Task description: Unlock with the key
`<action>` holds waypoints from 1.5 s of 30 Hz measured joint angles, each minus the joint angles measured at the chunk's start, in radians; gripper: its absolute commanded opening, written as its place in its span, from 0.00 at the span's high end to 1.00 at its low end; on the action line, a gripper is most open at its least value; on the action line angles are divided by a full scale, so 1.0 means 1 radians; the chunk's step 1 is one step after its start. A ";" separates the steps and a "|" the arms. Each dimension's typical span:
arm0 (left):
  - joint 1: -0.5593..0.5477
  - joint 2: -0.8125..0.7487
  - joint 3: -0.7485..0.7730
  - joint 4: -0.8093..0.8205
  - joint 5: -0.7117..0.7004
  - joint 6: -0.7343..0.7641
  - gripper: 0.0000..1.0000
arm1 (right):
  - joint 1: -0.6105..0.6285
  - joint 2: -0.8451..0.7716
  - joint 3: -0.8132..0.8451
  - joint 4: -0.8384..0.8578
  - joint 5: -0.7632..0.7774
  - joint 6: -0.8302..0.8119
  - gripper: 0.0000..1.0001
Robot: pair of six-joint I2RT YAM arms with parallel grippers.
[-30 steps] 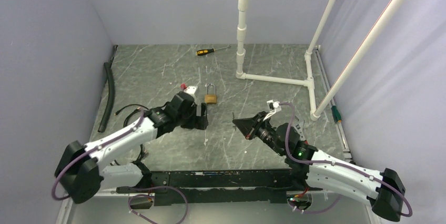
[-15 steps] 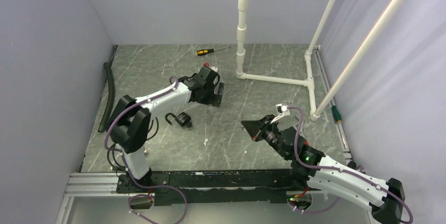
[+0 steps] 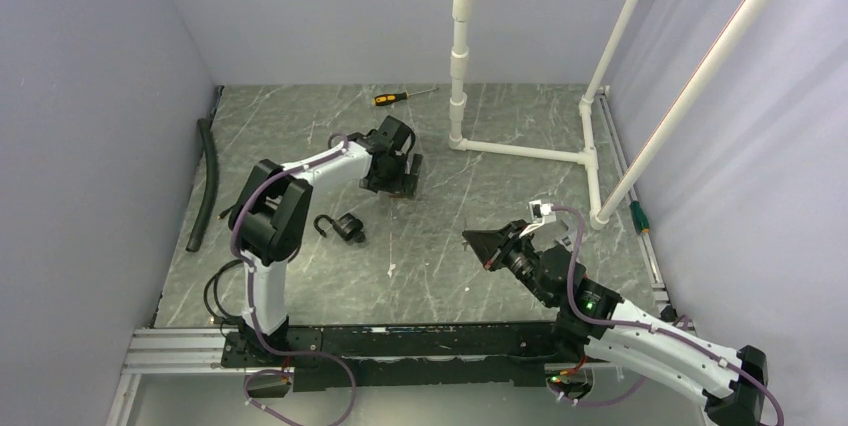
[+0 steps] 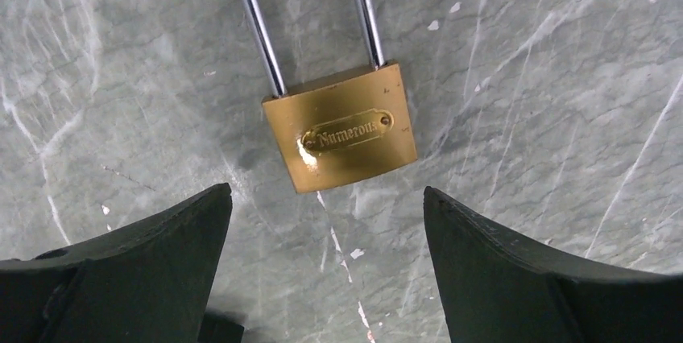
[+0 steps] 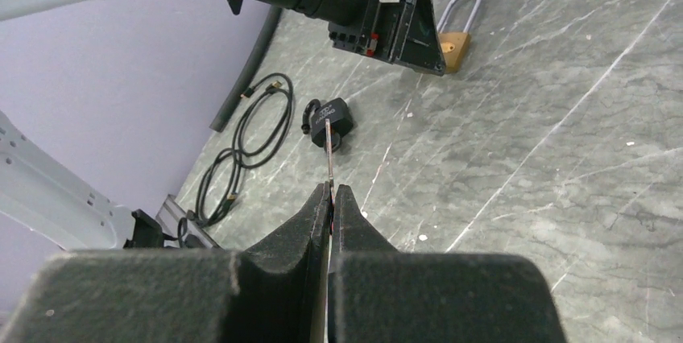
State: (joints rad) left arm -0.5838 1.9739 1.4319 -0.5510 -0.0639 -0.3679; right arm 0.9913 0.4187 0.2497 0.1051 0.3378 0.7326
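A brass padlock (image 4: 342,138) with a steel shackle lies flat on the marble table. My left gripper (image 4: 324,194) hangs just above it, open, with the lock's body a little beyond the fingertips. A black padlock (image 3: 346,227) lies nearer the arms, left of centre. My right gripper (image 5: 332,190) is shut on a thin key (image 5: 329,150). Its blade sticks out past the fingertips and lines up with the black padlock (image 5: 330,116) in the right wrist view. In the top view the right gripper (image 3: 470,239) hovers right of centre, apart from both locks.
A yellow-handled screwdriver (image 3: 398,97) lies at the back. A white pipe frame (image 3: 520,151) stands at the back right. A black hose (image 3: 207,181) runs along the left wall. A coiled black cable (image 5: 250,138) lies near the left arm's base.
My left gripper moved from the brass padlock's near side to right above it. The black padlock has come into view. My right gripper drifted slightly right, still holding the key.
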 measured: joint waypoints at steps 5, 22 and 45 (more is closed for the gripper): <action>0.000 0.039 0.067 -0.014 0.003 0.013 0.08 | -0.001 0.014 0.000 -0.012 0.003 0.000 1.00; -0.001 0.201 0.254 -0.116 -0.062 -0.004 0.18 | -0.001 0.011 -0.026 -0.022 0.004 0.000 1.00; -0.060 0.222 0.277 -0.153 -0.196 -0.096 1.00 | -0.001 -0.041 -0.049 -0.047 0.025 0.003 1.00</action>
State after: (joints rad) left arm -0.6441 2.1956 1.7092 -0.7044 -0.2596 -0.4637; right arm 0.9905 0.3775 0.2008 0.0582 0.3626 0.7361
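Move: Just ahead of the open left hand lies the brass padlock, its body about 3 cm forward, 2 cm to the right and 3 cm below, shackle pointing outward. The black padlock sits some 5 cm back and 8 cm left of that hand, and the screwdriver about 25 cm ahead and 3 cm right, both about 3 cm below. From the right hand, the brass padlock is roughly 22 cm forward, 13 cm left and 17 cm down. Reaching about 3 cm forward and a little to the right, then sinking some 2 cm over the brass padlock, the left hand rolls its left side up about 10 degrees, turns slightly counter-clockwise and closes partway to pinch the body by its two sides. The right hand, still holding the key, sinks 2 to 3 cm well away from it. ##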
